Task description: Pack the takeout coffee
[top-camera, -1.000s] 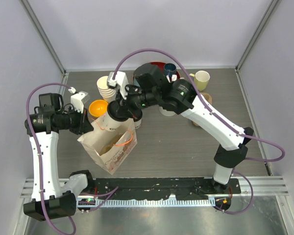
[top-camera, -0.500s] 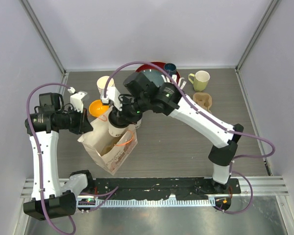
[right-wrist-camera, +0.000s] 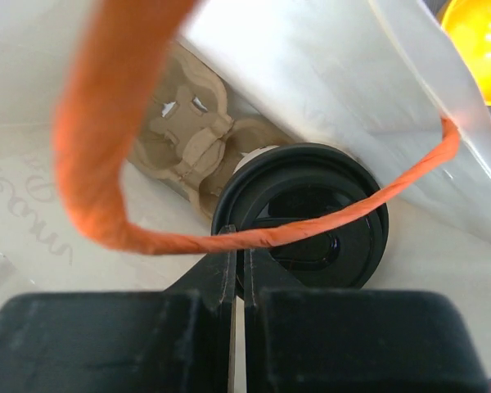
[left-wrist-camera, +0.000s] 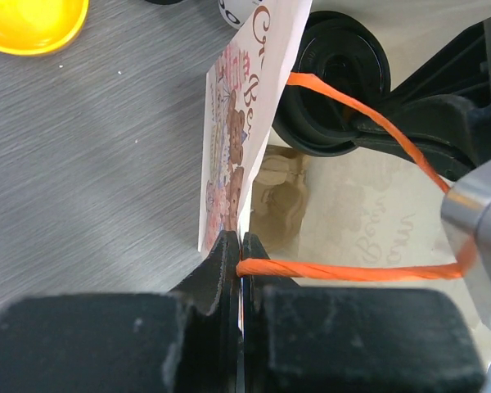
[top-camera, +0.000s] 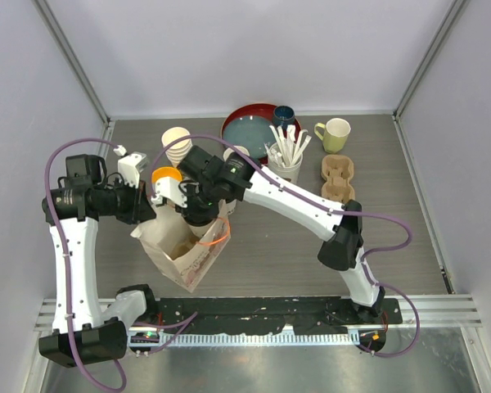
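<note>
A printed paper bag with orange twine handles stands open at the front left. My left gripper is shut on the bag's back-left wall at its rim. My right gripper reaches down into the bag's mouth, shut on the rim of a takeout coffee's black sip lid. That lid is just below the bag's rim, above a cardboard cup carrier. The cup's white body shows below the lid.
An orange bowl and a stack of paper cups lie behind the bag. Farther back are a red tray holding a teal plate, a dark teal mug, a yellow-green mug, a cup of stirrers and a second cardboard carrier.
My right arm moved downward, carrying the lidded cup from above the bag's back edge down into the bag. My left gripper kept its hold on the bag.
</note>
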Robot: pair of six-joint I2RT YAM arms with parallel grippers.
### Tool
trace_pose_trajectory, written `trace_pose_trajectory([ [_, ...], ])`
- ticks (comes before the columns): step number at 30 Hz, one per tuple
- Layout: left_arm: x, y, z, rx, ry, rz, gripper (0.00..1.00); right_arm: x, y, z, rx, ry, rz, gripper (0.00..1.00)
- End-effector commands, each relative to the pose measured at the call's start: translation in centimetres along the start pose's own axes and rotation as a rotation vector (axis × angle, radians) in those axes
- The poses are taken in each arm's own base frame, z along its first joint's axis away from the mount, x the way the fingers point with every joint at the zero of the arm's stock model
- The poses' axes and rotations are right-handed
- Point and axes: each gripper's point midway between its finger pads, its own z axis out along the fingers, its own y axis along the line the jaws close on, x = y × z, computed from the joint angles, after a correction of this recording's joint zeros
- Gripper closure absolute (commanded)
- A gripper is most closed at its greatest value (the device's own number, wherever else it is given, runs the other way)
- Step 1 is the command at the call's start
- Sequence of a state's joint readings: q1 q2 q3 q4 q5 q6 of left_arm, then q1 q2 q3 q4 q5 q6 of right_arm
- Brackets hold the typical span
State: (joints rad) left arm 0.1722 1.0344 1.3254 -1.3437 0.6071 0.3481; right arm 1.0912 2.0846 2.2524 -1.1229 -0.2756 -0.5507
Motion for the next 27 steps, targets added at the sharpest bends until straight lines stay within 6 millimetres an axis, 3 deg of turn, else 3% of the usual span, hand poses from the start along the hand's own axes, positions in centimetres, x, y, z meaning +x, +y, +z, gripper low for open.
trace_pose_trajectory([
  [1,0.9,-0.8,-0.5,0.023,0.034,-0.030,1.00,0.4,-0.5,-0.3,0.043,0.023,-0.039,0.99],
  [14,0.2,3.0,-0.3,-0.187,0.023,-0.130,1.00,4.1,0.9,3.3,-0.008,0.080,0.019,0.99],
  [22,-0.5,-1.2,-0.7,0.013,-0.041,-0.058,1.00,6.1,1.1,5.8,-0.019,0.141,0.102,0.99],
  [27,0.4,-1.4,-0.3,0.034,-0.013,-0.064,1.00,6.0,0.8,6.8,-0.013,0.124,0.121,0.99],
])
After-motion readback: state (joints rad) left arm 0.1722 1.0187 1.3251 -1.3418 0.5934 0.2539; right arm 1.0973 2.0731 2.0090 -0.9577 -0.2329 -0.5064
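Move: The right gripper, shut on the near rim of the black-lidded coffee cup, is at the paper bag's mouth; the drink carrier on the bag floor lies about 16 cm below it, its middle some 3 cm to the left and level fore and aft. The yellow bowl stands about 10 cm ahead and 10 cm left, the other coffee cup about 7 cm ahead and 7 cm right. From the left gripper, the carrier is about 8 cm right, 2 cm ahead and 20 cm down. Lower the right gripper almost straight down into the bag, about 6 cm, keeping its pinch on the lid rim so the cup sinks towards the carrier's forward-right well; ease off just past halfway and hold there, fingers tipped about 5 degrees steeper. Keep the left gripper shut on the bag rim, letting it sway left about 1.5 cm and come back. ##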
